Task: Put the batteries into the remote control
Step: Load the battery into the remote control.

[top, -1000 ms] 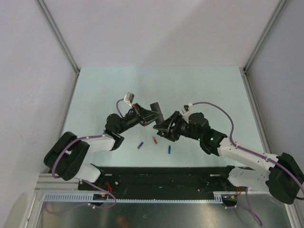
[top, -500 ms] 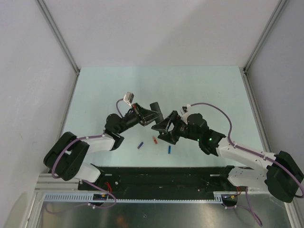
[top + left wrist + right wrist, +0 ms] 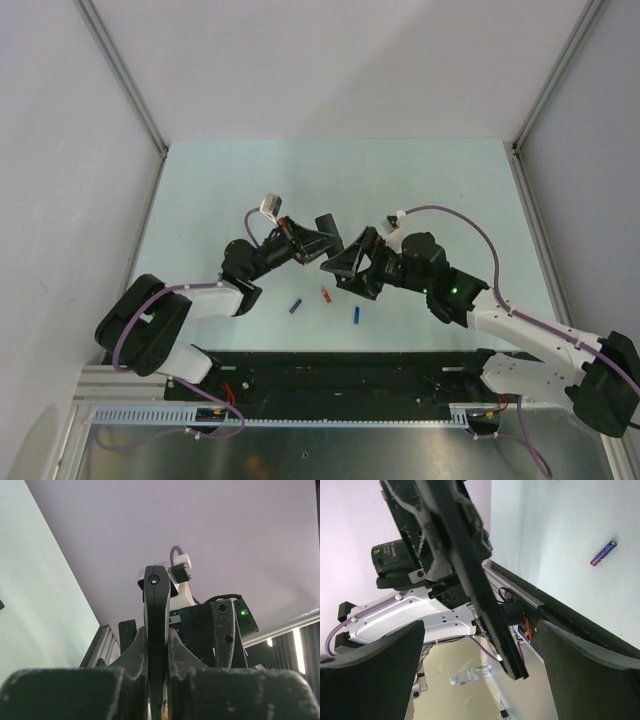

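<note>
My left gripper (image 3: pixel 310 243) is shut on the remote control (image 3: pixel 328 232), a slim black bar held above the table. The left wrist view shows it edge-on (image 3: pixel 156 610), clamped between the fingers (image 3: pixel 131 650). My right gripper (image 3: pixel 348 262) is wide open just right of the remote. In the right wrist view the remote (image 3: pixel 485 605) slants between the spread fingers (image 3: pixel 375 675) without touching them. Three batteries lie on the table: purple-blue (image 3: pixel 295 306), red-orange (image 3: pixel 325 294) and bright blue (image 3: pixel 356 314). The purple-blue one also shows in the right wrist view (image 3: pixel 603 553). The silvery-dark battery is out of view.
The pale green table (image 3: pixel 420 190) is walled by white panels with metal corner posts (image 3: pixel 125 75). A black base rail (image 3: pixel 340 370) runs along the near edge. A clear plastic bottle (image 3: pixel 471 674) lies beyond the table's edge in the right wrist view.
My right gripper has edged up and closer to the remote's end, and its arm has shifted slightly right. The left gripper and the batteries have stayed put.
</note>
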{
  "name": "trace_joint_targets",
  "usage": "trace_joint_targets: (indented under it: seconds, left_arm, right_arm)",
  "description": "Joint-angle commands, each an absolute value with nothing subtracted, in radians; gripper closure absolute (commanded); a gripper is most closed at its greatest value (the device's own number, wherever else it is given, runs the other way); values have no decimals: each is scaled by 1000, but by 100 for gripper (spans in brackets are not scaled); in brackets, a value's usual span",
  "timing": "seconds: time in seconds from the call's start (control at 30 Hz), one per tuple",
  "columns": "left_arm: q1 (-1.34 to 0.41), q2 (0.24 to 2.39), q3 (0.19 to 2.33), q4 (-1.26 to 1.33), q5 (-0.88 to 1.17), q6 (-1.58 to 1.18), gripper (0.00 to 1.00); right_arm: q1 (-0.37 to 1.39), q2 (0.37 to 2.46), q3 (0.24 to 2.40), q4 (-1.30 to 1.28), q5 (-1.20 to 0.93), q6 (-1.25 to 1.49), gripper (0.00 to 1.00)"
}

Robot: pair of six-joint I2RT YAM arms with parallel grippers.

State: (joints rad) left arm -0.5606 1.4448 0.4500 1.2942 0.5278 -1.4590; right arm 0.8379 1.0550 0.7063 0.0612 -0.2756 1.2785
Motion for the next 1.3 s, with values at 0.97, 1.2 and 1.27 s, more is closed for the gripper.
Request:
trace_joint_targets:
  seconds: [0.97,1.2,1.27]
  left_arm:
    - [-548,1388,474,1494,534,-1476,100]
    - [-548,1384,472,1500,535,-1480,100]
    - [-548,1384,472,1503,535,-1482,100]
  right_arm:
    - [724,1005,669,69,-301,1290,22]
    - [723,1012,653,104,-301,1304,23]
    - [723,1023,653,106,-302,1307,23]
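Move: The left hand still holds the remote control, its middle about 2 cm to that hand's right, 1 cm back and nearly level. From the open right hand that middle lies some 6 cm ahead, 3 cm left and 2 cm above. On the table, roughly 22 cm below the right hand, lie the red battery 8 cm ahead and 4 cm left, the blue one 4 cm ahead and 4 cm right, and the purple one 6 cm ahead and 12 cm left. Rightward first, the empty right hand backs off about 3 cm from the near end of the remote control, then eases forward some 2.5 cm beside that end, turning about 5 degrees clockwise. Its wide-open fingers come together by roughly a fifth without gripping anything. The left hand keeps its pinch on the remote control and lifts it about 1 cm late on. ##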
